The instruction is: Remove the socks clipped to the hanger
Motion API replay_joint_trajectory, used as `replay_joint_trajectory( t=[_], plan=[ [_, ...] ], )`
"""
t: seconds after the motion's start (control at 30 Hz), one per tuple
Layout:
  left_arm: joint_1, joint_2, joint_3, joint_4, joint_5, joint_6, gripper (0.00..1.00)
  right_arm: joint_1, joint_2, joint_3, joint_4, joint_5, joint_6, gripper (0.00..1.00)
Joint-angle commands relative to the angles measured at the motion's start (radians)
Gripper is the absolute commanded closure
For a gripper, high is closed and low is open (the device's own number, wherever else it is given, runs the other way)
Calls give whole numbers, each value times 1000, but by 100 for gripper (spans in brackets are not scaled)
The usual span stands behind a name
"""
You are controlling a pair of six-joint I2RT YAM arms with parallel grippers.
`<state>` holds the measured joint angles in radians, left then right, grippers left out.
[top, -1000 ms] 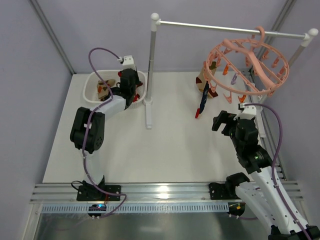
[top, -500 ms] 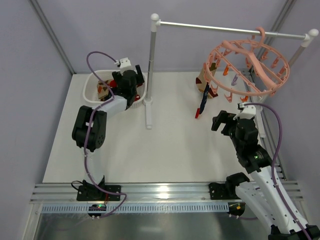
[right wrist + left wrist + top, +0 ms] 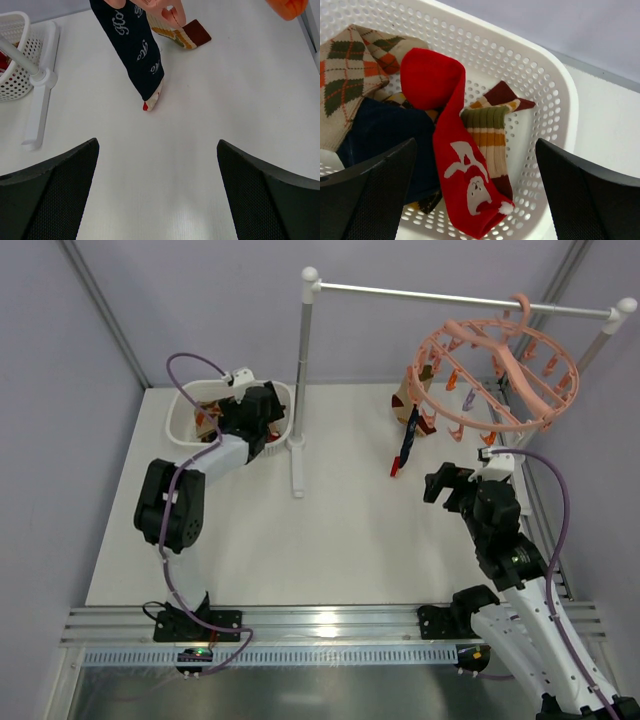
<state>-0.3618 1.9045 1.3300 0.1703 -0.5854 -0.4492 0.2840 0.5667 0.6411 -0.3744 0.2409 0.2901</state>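
Note:
The salmon-pink ring hanger (image 3: pixel 512 365) hangs from the white rail at the back right. A dark navy sock (image 3: pixel 407 445) and a striped sock (image 3: pixel 405 400) hang clipped at its left side. They also show in the right wrist view: the navy sock (image 3: pixel 137 55) and the striped sock (image 3: pixel 180 31). My right gripper (image 3: pixel 445 483) is open and empty, below and in front of them (image 3: pixel 157 190). My left gripper (image 3: pixel 262 405) is open and empty above the white basket (image 3: pixel 555 100). In the basket lie a red sock (image 3: pixel 452 150), an argyle sock (image 3: pixel 347 75), a navy sock (image 3: pixel 385 135) and an olive-striped sock (image 3: pixel 487 135).
The white rail stand's post (image 3: pixel 298 390) stands mid-table, its base (image 3: pixel 37 110) next to the basket (image 3: pixel 20 55). An orange peg (image 3: pixel 287 7) dangles at the top right of the right wrist view. Grey walls close in the table on three sides.
My left gripper has shifted a little over the basket and its wrist has turned. The right arm has barely moved. The socks on the hanger hang as before.

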Motion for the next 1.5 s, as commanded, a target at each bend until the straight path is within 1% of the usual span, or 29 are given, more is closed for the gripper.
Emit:
replay_joint_trajectory(
  t=[0.0,0.03,0.1,0.13,0.17,0.23,0.4,0.43,0.57,0.7,0.73,0.8,0.83,0.93,1.0,1.03,1.1,1.27,1.47],
  plan=[
    [-11,-76,-18,-28,61,-51,0,-6,-13,-4,31,-14,0,0],
    [-17,-106,-64,-5,77,-63,0,-8,-11,-4,32,-14,0,0],
    [-55,-127,-90,31,95,-66,1,-6,-16,-4,28,-11,1,0],
    [-74,-139,-97,29,79,-68,0,-6,-19,-6,26,-9,3,1],
    [-122,-142,-98,25,61,-68,0,-6,-22,-6,28,-5,4,0],
    [-173,-153,-124,44,23,-66,0,-6,-36,-11,31,4,9,0],
    [-336,-249,-222,178,-57,-48,0,-6,-60,-18,32,8,14,0],
    [-351,-266,-238,213,-65,-46,0,-8,-64,-20,32,8,14,0],
    [-417,-301,-264,264,-13,-29,0,-8,-65,-18,35,11,17,0],
    [-466,-251,-223,304,48,1,0,-8,-99,-20,35,17,24,0],
    [-474,-211,-203,325,71,26,0,-8,-109,-23,35,15,26,0],
    [-488,-171,-178,385,159,43,0,-8,-148,-24,34,14,27,0],
    [-491,-119,-146,405,186,47,0,-8,-162,-26,34,15,29,0],
    [-493,-27,-65,440,288,53,0,-9,-197,-27,31,15,32,0],
    [-496,8,-37,490,376,49,0,-8,-205,-27,34,15,32,0],
    [-497,22,-29,506,395,44,0,-9,-205,-29,34,17,32,0],
    [-502,62,4,526,432,30,0,-9,-197,-29,38,18,30,0],
    [-517,128,69,544,463,21,0,-9,-166,-32,51,12,32,0],
    [-532,214,158,517,492,7,0,-9,-156,-35,61,11,29,0]
  ],
)
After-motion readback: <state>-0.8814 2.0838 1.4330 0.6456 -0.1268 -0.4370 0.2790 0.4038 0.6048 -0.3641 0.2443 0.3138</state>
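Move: The navy sock still clipped to the hanger is the next thing for the left hand: about 40 cm to its right, some 7 cm nearer the base and 8 cm higher. The beige sock hangs about 9 cm farther out than the navy one, at much the same height. The rack's left post stands in between, roughly 9 cm right of the hand and about level with it. From the right hand the navy sock is some 12 cm ahead, 10 cm left and slightly above. With its fingers already wide open and empty, the left hand backs off from over the basket by about 13 cm, then sweeps some 37 cm to the right past the rack's left post, ending about 5 cm higher and just short of the navy sock. On the way it swings some 55 degrees clockwise and tips its fingers up towards level, still open and not yet closing on the sock, while the open right hand only eases up and back a couple of centimetres, tilting up slightly. ##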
